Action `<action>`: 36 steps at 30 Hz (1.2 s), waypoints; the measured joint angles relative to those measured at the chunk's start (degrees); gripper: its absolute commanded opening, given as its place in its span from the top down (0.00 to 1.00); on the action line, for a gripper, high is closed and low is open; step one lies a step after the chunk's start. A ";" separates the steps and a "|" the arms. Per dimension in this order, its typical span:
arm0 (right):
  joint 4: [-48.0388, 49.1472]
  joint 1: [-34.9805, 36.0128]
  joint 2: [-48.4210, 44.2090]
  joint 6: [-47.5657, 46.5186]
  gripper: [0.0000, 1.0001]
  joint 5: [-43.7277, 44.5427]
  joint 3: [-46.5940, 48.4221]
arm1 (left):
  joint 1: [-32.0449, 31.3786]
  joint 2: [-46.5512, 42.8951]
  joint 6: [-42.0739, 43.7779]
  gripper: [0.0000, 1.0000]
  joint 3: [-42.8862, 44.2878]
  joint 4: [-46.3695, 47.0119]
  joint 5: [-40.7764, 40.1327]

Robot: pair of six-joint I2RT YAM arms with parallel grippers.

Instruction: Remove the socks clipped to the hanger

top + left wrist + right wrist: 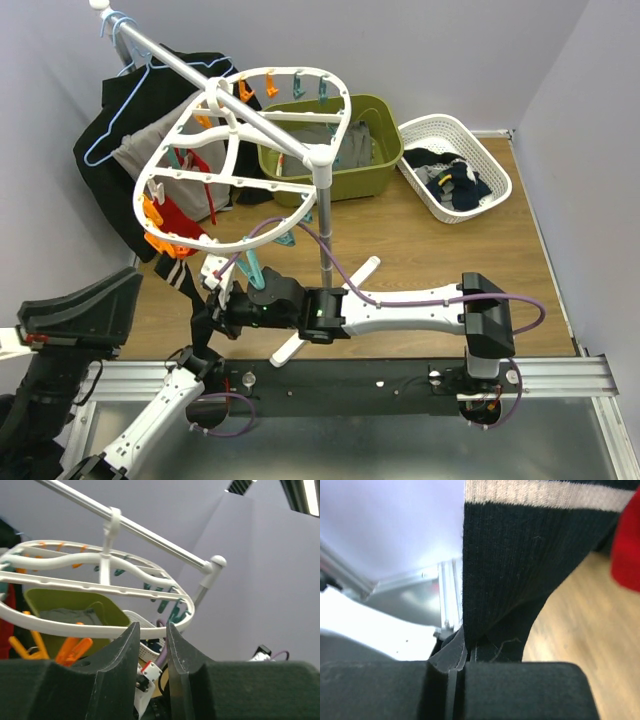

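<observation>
The white oval hanger (240, 150) hangs from a slanted rail, ringed with orange and teal pegs. A red sock (180, 215) and a black sock with pale stripes (183, 272) hang from its near-left rim. My right gripper (215, 305) reaches in from the right and is shut on the black sock's lower end (520, 555), pinched between the jaws (467, 642). The red sock (627, 545) is blurred beside it. My left gripper (203, 345) sits just below, pointing up at the hanger (100, 625). Its fingers (152, 627) are partly open with nothing between them.
An olive-green basket (375, 115) holding grey cloth stands behind the hanger. A white lattice basket (495, 165) with dark socks is at the back right. A black garment on a light-blue wire hanger (110, 130) hangs at the left. The stand's pole (322, 220) rises mid-table.
</observation>
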 measured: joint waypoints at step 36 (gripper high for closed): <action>-1.73 0.00 -10.12 4.52 0.99 -4.96 -11.45 | 0.00 11.39 -13.25 0.45 -5.44 -21.49 -16.96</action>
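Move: The orange clip that grips the black striped sock hangs from the hanger rim about 13 cm ahead of the left hand, 3 cm to its left and some 9 cm below. A second orange clip hangs about 4 cm to the right of it, and the red sock's orange clip about 5 cm beyond it and 1 cm farther left. From the right hand, which already holds the sock's loose end, the sock's clip lies about 10 cm ahead, 4 cm left and 13 cm above. The left hand first slips some 3 cm to its left, then drops and reaches forward to the clip on the striped sock, ending about 13 cm lower and 10 cm farther out, its raised fingers tipping down some 40 degrees, swinging a little counter-clockwise and opening wider to face the clip. Meanwhile the right hand, still pinching the sock shut between its fingers, dips and recovers while drawing it about 5 cm to the right and a little back, away from the clip, then holds still. ##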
